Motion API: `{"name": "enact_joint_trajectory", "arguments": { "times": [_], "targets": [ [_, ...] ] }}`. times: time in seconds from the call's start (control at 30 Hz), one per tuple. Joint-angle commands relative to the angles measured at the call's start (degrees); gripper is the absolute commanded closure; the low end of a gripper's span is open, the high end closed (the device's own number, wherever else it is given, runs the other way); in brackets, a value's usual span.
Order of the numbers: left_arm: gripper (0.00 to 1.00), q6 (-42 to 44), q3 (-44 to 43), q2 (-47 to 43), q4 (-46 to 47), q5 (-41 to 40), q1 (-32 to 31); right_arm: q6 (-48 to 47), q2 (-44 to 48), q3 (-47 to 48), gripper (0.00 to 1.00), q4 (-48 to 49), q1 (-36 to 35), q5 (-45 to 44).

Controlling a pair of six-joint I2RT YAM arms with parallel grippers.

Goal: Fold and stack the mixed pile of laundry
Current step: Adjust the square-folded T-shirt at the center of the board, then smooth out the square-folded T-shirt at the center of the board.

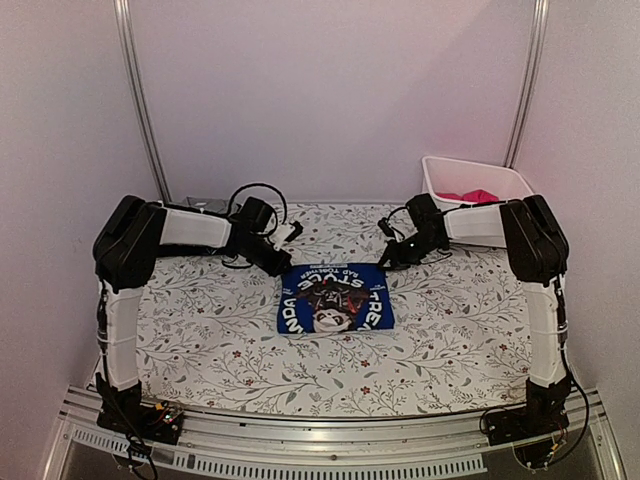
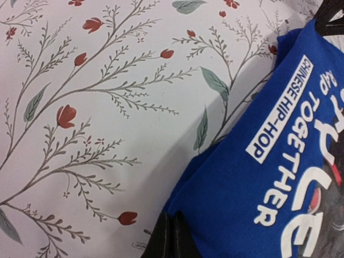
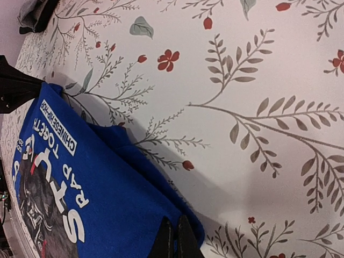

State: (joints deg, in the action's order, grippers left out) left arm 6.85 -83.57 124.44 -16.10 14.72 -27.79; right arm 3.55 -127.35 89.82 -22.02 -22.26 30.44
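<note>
A royal-blue garment (image 1: 335, 298) with white print lies folded in a rectangle at the table's centre. My left gripper (image 1: 283, 266) is at its far left corner and my right gripper (image 1: 388, 260) at its far right corner. In the left wrist view the black fingers (image 2: 173, 215) are pressed together at the edge of the blue cloth (image 2: 269, 177). In the right wrist view the shut gripper (image 3: 176, 219) pinches the corner of the blue cloth (image 3: 107, 193). That edge casts a shadow and rides slightly off the table. A magenta-pink garment (image 1: 470, 196) lies in the bin. A grey garment (image 1: 205, 204) sits at the back left.
The white plastic bin (image 1: 480, 172) stands at the back right corner. The table wears a white floral covering (image 1: 200, 340). My left gripper (image 3: 35, 13) shows at the top left of the right wrist view. Walls and metal posts close in the back and sides.
</note>
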Motion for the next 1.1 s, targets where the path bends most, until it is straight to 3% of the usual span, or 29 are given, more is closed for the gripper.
{"name": "enact_joint_trajectory", "arguments": {
  "times": [0.0,0.1,0.13,0.23,0.27,0.37,0.4,0.43,0.57,0.67,0.83,0.93,1.0,1.07],
  "targets": [
    [0.97,-1.84,-1.27,1.67,0.51,-2.32,1.22,1.41,-3.47,4.32,1.00,-0.18,0.64,-0.79],
    [0.92,-2.42,-1.12,1.72,1.32,-1.96,1.89,1.46,-4.24,5.03,1.00,-0.98,0.64,-0.37],
    [0.87,-3.02,-1.20,1.74,1.63,-1.67,2.38,1.41,-4.09,4.94,0.95,-1.31,0.61,-0.16],
    [0.57,-5.04,-2.10,0.47,1.82,-0.59,3.60,2.00,-2.21,4.31,0.62,-1.86,0.64,-1.35],
    [0.45,-5.49,-2.05,-0.66,2.34,-0.30,4.00,2.34,-1.15,4.28,0.56,-1.83,0.64,-2.00],
    [0.26,-6.70,-1.87,-5.13,3.47,-0.17,4.84,3.27,4.01,5.50,0.41,-1.94,0.76,-4.14],
    [0.04,-6.68,-1.84,-7.10,3.68,-0.10,4.85,3.57,6.31,6.19,0.38,-1.94,0.85,-4.79],
    [0.01,-6.68,-1.90,-9.04,3.76,0.04,4.88,3.84,7.59,6.95,0.35,-2.14,1.01,-5.07],
    [0.00,-7.58,-1.63,-18.08,3.28,0.63,4.70,3.80,13.14,10.57,0.22,-3.56,1.51,-5.27],
    [0.00,-7.62,-0.04,-25.23,5.06,-1.48,3.92,2.95,16.00,12.87,0.02,-3.38,1.73,-4.08],
    [0.00,-18.19,7.07,-32.46,10.81,-1.69,3.97,8.33,19.30,11.20,0.01,2.18,2.57,-1.40],
    [0.00,-22.88,6.33,-28.64,8.55,7.95,3.69,10.72,15.89,11.39,0.01,3.53,4.41,14.58],
    [0.00,-27.29,4.99,-25.27,6.49,10.70,2.55,14.45,12.56,10.52,0.01,3.53,3.89,21.50],
    [0.00,-30.65,7.92,-23.86,10.38,14.80,1.30,16.85,10.73,7.97,0.01,4.33,2.39,25.28]
  ]
}}
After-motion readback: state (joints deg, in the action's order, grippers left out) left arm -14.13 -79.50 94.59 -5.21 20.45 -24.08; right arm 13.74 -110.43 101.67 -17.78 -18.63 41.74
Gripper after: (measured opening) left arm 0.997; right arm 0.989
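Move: Both hands already have the T-shirt's far edge between shut fingers, at its two far corners. The middle of the T-shirt is about 9 cm back and 10 cm to the right of the left hand, and about 9 cm back and 10 cm to the left of the right hand, 1 to 2 cm lower. The grey folded stack is some 12 cm ahead and 20 cm left of the left hand; the white bin stands roughly 13 cm ahead and 22 cm right of the right hand. Both hands let go of the T-shirt's far corners: they ease forward 1 cm or so at board height, open wide while the left hand also slips a few centimetres to its left, then shoot up off the cloth, nearly 30 cm each. On the way up the wrists tip the fingers from steeply down towards level, pointing inward, and the left hand sinks back a few centimetres at the end. ##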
